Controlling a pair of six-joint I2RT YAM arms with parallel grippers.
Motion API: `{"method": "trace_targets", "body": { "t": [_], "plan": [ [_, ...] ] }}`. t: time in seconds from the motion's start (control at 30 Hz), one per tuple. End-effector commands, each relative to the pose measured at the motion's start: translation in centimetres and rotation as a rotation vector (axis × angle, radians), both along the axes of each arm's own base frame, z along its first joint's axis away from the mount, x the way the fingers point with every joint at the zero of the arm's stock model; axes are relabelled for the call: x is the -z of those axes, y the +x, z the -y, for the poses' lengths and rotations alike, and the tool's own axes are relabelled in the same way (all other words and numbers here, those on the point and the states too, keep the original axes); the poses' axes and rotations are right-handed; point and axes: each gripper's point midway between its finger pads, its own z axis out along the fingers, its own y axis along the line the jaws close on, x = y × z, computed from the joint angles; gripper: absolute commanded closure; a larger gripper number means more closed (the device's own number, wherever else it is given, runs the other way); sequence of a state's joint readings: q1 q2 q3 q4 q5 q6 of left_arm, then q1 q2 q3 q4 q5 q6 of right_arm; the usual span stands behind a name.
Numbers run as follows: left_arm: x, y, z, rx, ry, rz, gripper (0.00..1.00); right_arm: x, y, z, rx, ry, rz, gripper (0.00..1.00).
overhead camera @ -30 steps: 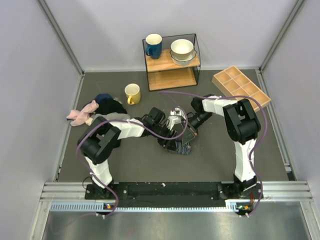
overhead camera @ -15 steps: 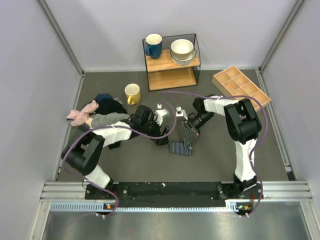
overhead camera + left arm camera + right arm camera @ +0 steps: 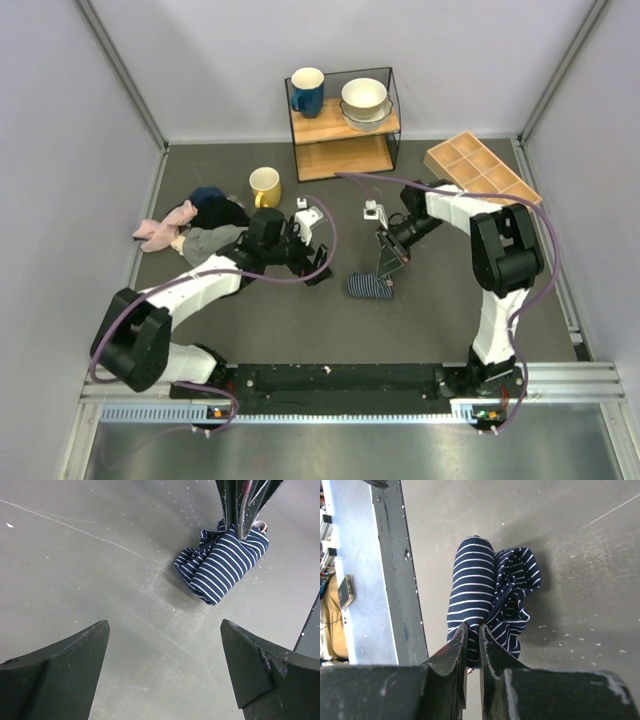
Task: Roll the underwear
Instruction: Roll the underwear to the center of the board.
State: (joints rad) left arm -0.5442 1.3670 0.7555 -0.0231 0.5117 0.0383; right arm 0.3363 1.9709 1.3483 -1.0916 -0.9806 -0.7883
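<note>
The underwear is a small navy roll with white stripes just off the grey table, also in the left wrist view and the right wrist view. My right gripper points down at its far end, jaws nearly closed and pinching the fabric's edge. My left gripper is open and empty, a short way left of the roll over bare table.
A pile of clothes, pink, grey and dark, lies at the left. A yellow mug stands behind it. A shelf with a blue mug and bowls is at the back. A wooden tray sits back right.
My left gripper let go of the underwear and drew back to the left, open. My right gripper shifted right and stays pinched on the roll, which it now holds just off the table.
</note>
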Motion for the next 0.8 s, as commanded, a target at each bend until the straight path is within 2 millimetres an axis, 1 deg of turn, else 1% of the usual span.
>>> {"method": "trace_targets", "body": {
  "t": [0.0,0.1,0.17,0.37,0.43,0.53,0.57,0.6,0.67,0.7,0.73,0.77],
  "plan": [
    [-2.1,0.1,-0.9,-0.044,-0.044,0.033,0.01,-2.0,0.6,0.5,0.011,0.044,0.078,1.0],
    [-2.7,-0.1,-1.1,-0.045,-0.057,0.04,0.01,-1.8,0.8,0.7,0.014,0.034,0.084,1.0],
    [-2.8,-0.4,-1.1,-0.057,-0.079,0.013,0.02,-1.8,0.9,0.8,0.017,0.031,0.09,1.0],
    [-3.7,-0.4,-1.3,-0.083,-0.114,0.0,0.01,-2.6,1.9,1.6,0.044,0.025,0.146,1.0],
    [-4.2,-0.3,-1.7,-0.099,-0.126,0.006,0.02,-2.8,2.2,2.0,0.057,0.022,0.163,1.0],
    [-5.4,0.0,-2.5,-0.138,-0.153,0.012,0.02,-3.4,2.8,2.7,0.074,0.016,0.206,1.0],
    [-6.3,-0.1,-2.7,-0.146,-0.17,0.024,0.02,-3.5,2.9,2.9,0.079,0.015,0.212,1.0],
    [-6.6,-0.1,-3.1,-0.155,-0.175,0.02,0.02,-3.8,3.1,3.0,0.085,0.015,0.224,1.0],
    [-8.4,-0.2,-3.5,-0.158,-0.191,0.056,0.02,-3.9,3.4,3.6,0.097,0.007,0.24,1.0],
    [-8.4,-0.5,-4.0,-0.167,-0.174,0.039,0.02,-4.1,3.5,3.7,0.102,0.006,0.245,1.0],
    [-9.5,-0.4,-4.2,-0.167,-0.174,0.06,0.02,-4.3,3.6,3.9,0.106,0.006,0.259,1.0],
    [-10.1,-0.7,-4.6,-0.166,-0.161,0.085,0.02,-4.4,4.0,4.4,0.117,-0.003,0.27,1.0]
  ]
}}
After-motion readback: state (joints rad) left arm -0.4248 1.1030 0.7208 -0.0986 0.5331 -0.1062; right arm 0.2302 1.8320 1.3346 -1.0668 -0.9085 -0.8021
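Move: The striped underwear roll is already clamped in the right fingers by its right end, its middle about 3 cm left, 1 cm back and 2 cm below that hand. The divided wooden tray stands roughly 20 cm to the right hand's right and 21 cm ahead, some 5 cm lower. From the open, empty left hand the roll lies about 9 cm right, 3 cm back and 6 cm lower; the yellow mug, about 13 cm left and 18 cm ahead. Right hand carries the gripped roll about 5 cm right and forward, rising; open left hand backs off up and left. ##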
